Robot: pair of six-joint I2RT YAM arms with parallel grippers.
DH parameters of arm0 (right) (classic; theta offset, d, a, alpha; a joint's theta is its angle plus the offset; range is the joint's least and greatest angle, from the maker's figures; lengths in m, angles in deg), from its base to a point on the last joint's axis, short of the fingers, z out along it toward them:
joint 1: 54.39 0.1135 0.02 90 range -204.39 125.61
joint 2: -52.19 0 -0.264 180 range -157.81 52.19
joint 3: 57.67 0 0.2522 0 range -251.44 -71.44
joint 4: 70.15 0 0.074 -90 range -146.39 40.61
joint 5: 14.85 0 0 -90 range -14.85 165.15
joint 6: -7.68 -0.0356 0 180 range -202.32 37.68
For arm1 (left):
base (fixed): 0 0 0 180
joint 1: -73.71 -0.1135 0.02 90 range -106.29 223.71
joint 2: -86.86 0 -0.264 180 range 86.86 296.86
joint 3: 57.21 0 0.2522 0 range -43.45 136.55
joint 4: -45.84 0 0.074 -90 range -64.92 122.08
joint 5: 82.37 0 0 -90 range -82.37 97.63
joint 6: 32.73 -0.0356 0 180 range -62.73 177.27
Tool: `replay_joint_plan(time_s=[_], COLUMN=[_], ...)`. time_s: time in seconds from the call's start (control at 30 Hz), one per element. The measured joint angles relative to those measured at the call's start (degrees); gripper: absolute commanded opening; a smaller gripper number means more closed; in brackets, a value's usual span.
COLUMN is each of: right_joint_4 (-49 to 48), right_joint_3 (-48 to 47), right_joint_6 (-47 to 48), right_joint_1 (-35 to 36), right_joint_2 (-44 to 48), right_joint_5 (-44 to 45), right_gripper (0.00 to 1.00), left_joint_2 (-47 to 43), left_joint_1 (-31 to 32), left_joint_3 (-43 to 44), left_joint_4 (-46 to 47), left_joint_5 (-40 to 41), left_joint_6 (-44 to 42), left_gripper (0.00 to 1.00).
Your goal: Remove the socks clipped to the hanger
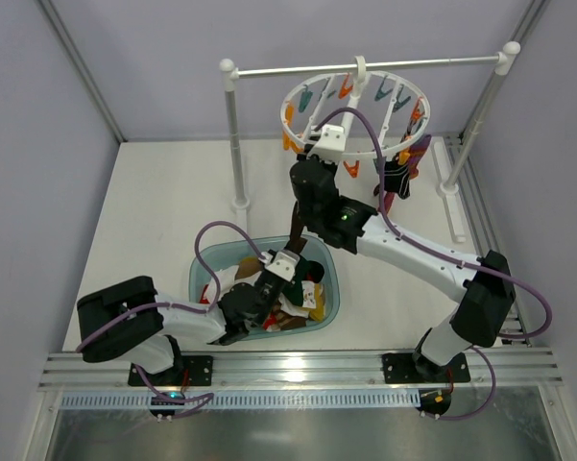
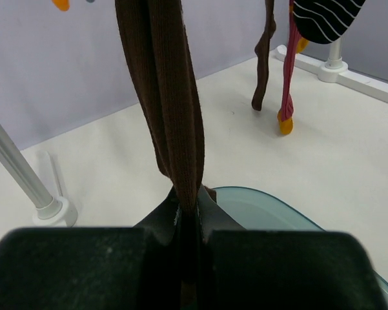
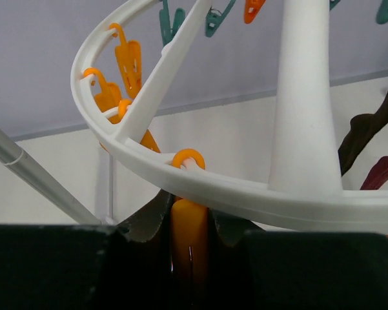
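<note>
The white ring hanger (image 1: 355, 110) hangs from a rail, orange and teal clips around its rim. My right gripper (image 1: 307, 146) is up at its near-left rim. In the right wrist view it (image 3: 190, 223) is shut on an orange clip (image 3: 189, 239) just under the ring (image 3: 245, 194). A dark brown sock (image 2: 168, 97) stretches tautly down from above into my left gripper (image 2: 188, 206), which is shut on its lower end above the basin. More socks hang at the ring's right side: another brown one (image 2: 265, 58), a purple-red one with an orange toe (image 2: 287, 84) and a black striped one (image 2: 326, 19).
A teal basin (image 1: 331, 288) holding several loose socks sits between the arms; its rim (image 2: 271, 200) lies right under my left gripper. The white rail stand has posts at the left (image 1: 235, 134) and right (image 1: 480, 106). Grey walls close in the table.
</note>
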State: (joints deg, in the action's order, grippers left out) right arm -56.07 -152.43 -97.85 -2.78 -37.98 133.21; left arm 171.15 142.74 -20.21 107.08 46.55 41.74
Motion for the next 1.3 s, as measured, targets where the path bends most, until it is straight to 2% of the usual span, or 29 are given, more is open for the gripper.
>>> replay_joint_plan(time_s=[0.1, 0.17, 0.2, 0.23, 0.33, 0.5, 0.57, 0.7, 0.97, 1.3], right_joint_4=[-1.3, -2.2, -2.5, -2.9, -4.2, -6.9, -8.5, -13.1, -19.8, -25.4], right_joint_3=[0.7, 1.4, 1.6, 2.0, 3.9, 8.6, 11.3, 18.3, 28.9, 35.6], right_joint_6=[0.6, 0.8, 0.8, 0.9, 1.4, 2.0, 2.2, 2.6, 1.6, -5.4], right_joint_1=[0.1, 0.1, 0.1, 0.1, 0.1, 0.0, -0.2, -1.3, -6.1, -16.2], right_joint_2=[0.1, 0.3, 0.4, 0.6, 1.7, 5.4, 7.8, 13.9, 25.9, 30.3], right_joint_5=[-0.1, -0.5, -1.0, -1.6, -4.9, -9.7, -12.1, -17.4, -28.9, -48.3], right_gripper=[0.05, 0.15, 0.25, 0.48, 0.81, 0.96, 1.00, 1.00, 1.00, 1.00], left_joint_2=[0.0, 0.0, 0.0, 0.0, 0.0, -1.1, -3.0, -9.6, -20.2, -21.4], left_joint_1=[0.0, 0.2, 0.3, 0.3, 0.3, 0.4, 0.5, 0.4, -0.3, -0.5], left_joint_3=[0.0, 0.0, 0.0, 0.0, 0.0, 0.0, 0.0, 0.0, 0.0, 0.1], left_joint_4=[0.2, 0.2, 0.2, 0.2, 0.2, -0.2, -0.4, -4.3, -17.0, -24.8], left_joint_5=[0.4, 0.7, 1.0, 1.1, 1.6, 2.0, 1.9, -0.6, -9.0, -13.8], left_joint_6=[-0.2, -0.2, -0.2, -0.2, -0.2, 0.2, 0.7, 3.8, 10.3, 14.1], left_gripper=[0.00, 0.00, 0.00, 0.00, 0.00, 0.00, 0.00, 0.00, 0.00, 0.00])
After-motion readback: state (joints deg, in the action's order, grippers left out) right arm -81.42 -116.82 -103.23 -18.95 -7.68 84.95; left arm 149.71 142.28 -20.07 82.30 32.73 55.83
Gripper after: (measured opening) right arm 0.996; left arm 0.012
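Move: The right hand already pinches the orange clip at the brown sock's top, between its fingertips; the hanger ring's middle is about 10 cm ahead, 8 cm right and 4 cm up of this hand, and the striped sock hangs roughly 3 cm ahead, 18 cm right and 10 cm lower. The left hand already grips the sock's lower end, with that clip some 14 cm ahead, 6 cm right and 13 cm above, and the bin's middle about 5 cm back, 7 cm left and 12 cm below. The right hand opens wide and lets go of the orange clip, then draws back about 6 cm and off to the right some 4 cm, rising slightly as it swings about 30 degrees counter-clockwise away from the clip. Keeping its fingers shut on the brown sock's lower end, the left hand first stays nearly still, then rises about 6 cm while drawing back some 4 cm, sinks again by 2 cm and turns about 15 degrees clockwise. ##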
